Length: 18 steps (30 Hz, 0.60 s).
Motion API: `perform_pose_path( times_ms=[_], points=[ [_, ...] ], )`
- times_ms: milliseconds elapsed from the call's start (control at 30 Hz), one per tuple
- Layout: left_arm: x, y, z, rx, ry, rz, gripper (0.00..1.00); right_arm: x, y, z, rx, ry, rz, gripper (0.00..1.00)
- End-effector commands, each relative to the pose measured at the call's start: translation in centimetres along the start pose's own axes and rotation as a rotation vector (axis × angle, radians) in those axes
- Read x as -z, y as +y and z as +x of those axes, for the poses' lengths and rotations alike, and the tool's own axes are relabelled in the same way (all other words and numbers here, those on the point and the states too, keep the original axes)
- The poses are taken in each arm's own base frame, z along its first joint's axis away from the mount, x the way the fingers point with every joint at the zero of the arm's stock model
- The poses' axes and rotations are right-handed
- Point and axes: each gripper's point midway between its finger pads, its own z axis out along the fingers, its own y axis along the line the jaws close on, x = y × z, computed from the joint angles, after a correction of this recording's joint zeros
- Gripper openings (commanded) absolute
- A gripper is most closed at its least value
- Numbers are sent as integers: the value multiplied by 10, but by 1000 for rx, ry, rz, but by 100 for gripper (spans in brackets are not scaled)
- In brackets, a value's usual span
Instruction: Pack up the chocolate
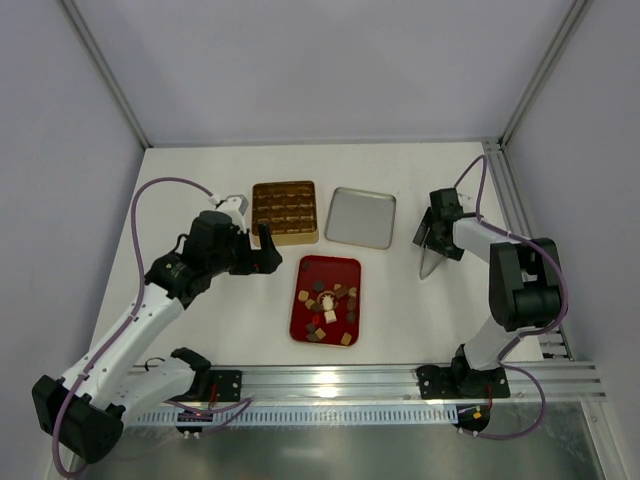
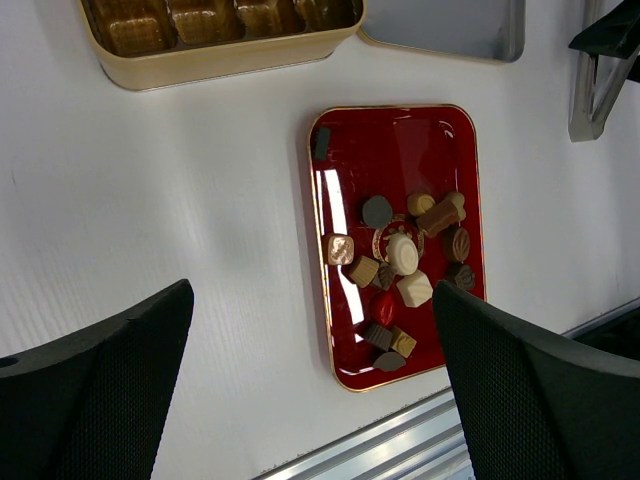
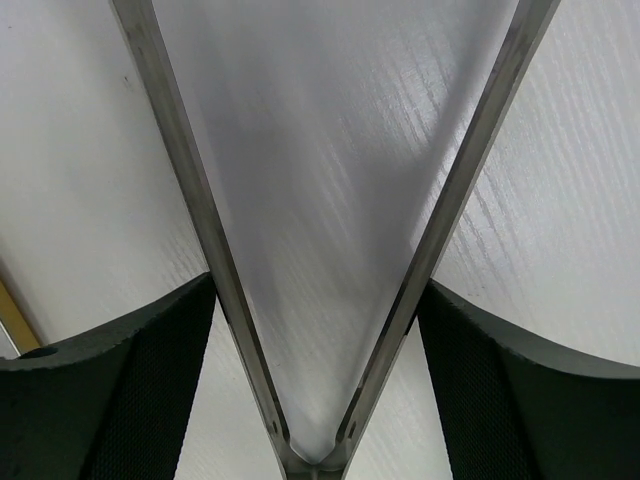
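Note:
The chocolate (image 1: pixel 329 304) (image 2: pixel 404 256), several small dark, tan and cream pieces, lies in the near half of a red tray (image 1: pixel 326 271) (image 2: pixel 400 150). Left of the tray, my left gripper (image 1: pixel 267 249) (image 2: pixel 315 375) hovers open over bare table, holding nothing. A gold gridded box (image 1: pixel 285 212) (image 2: pixel 215 62) stands beyond it. My right gripper (image 1: pixel 436 236) (image 3: pixel 315 340) is at the right, straddling metal tongs (image 1: pixel 428 262) (image 3: pixel 195 200) that lie on the table. Both fingers touch the outer sides of the tongs' two arms near their joined end.
A silver lid (image 1: pixel 360 217) (image 2: pixel 450 25) lies right of the gold box. An aluminium rail (image 1: pixel 400 378) runs along the table's near edge. Frame posts stand at the back corners.

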Motion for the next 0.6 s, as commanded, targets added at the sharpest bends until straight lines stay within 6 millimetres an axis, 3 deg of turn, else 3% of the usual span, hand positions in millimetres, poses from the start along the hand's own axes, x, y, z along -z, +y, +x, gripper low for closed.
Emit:
perform_pose_path(
  times_ms=[0, 133, 300, 567],
  points=[
    [-2, -3, -4, 7, -16, 15, 100, -4, 6, -9, -3, -15, -10, 80],
    [-3, -1, -3, 6, -9, 7, 100, -4, 6, -10, 0, -16, -13, 77],
    [-3, 0, -4, 6, -11, 1, 100, 1, 8, -14, 11, -28, -27, 64],
    [-4, 1, -3, 8, -7, -2, 100, 34, 11, -35, 17, -89, -72, 59]
  ],
)
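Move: The metal tongs lie spread between my right fingers, which already touch both arms. Their middle is about 3 cm ahead and 1 cm right, level with my hand, the hinge end towards me. The grey tray is some 20 cm to the left and 9 cm farther out, the red chocolate tray about 29 cm left and 13 cm back. From my left hand the tongs are roughly 14 cm ahead, 42 cm right and 18 cm below. I squeeze the tongs' two arms together between my right finger pads, closing from roughly four fifths open to about three fifths and slowing as I get there. My right hand otherwise stays in place low over the table, easing up only about half a centimetre at the very end, with the fingers still pointing steeply down. ##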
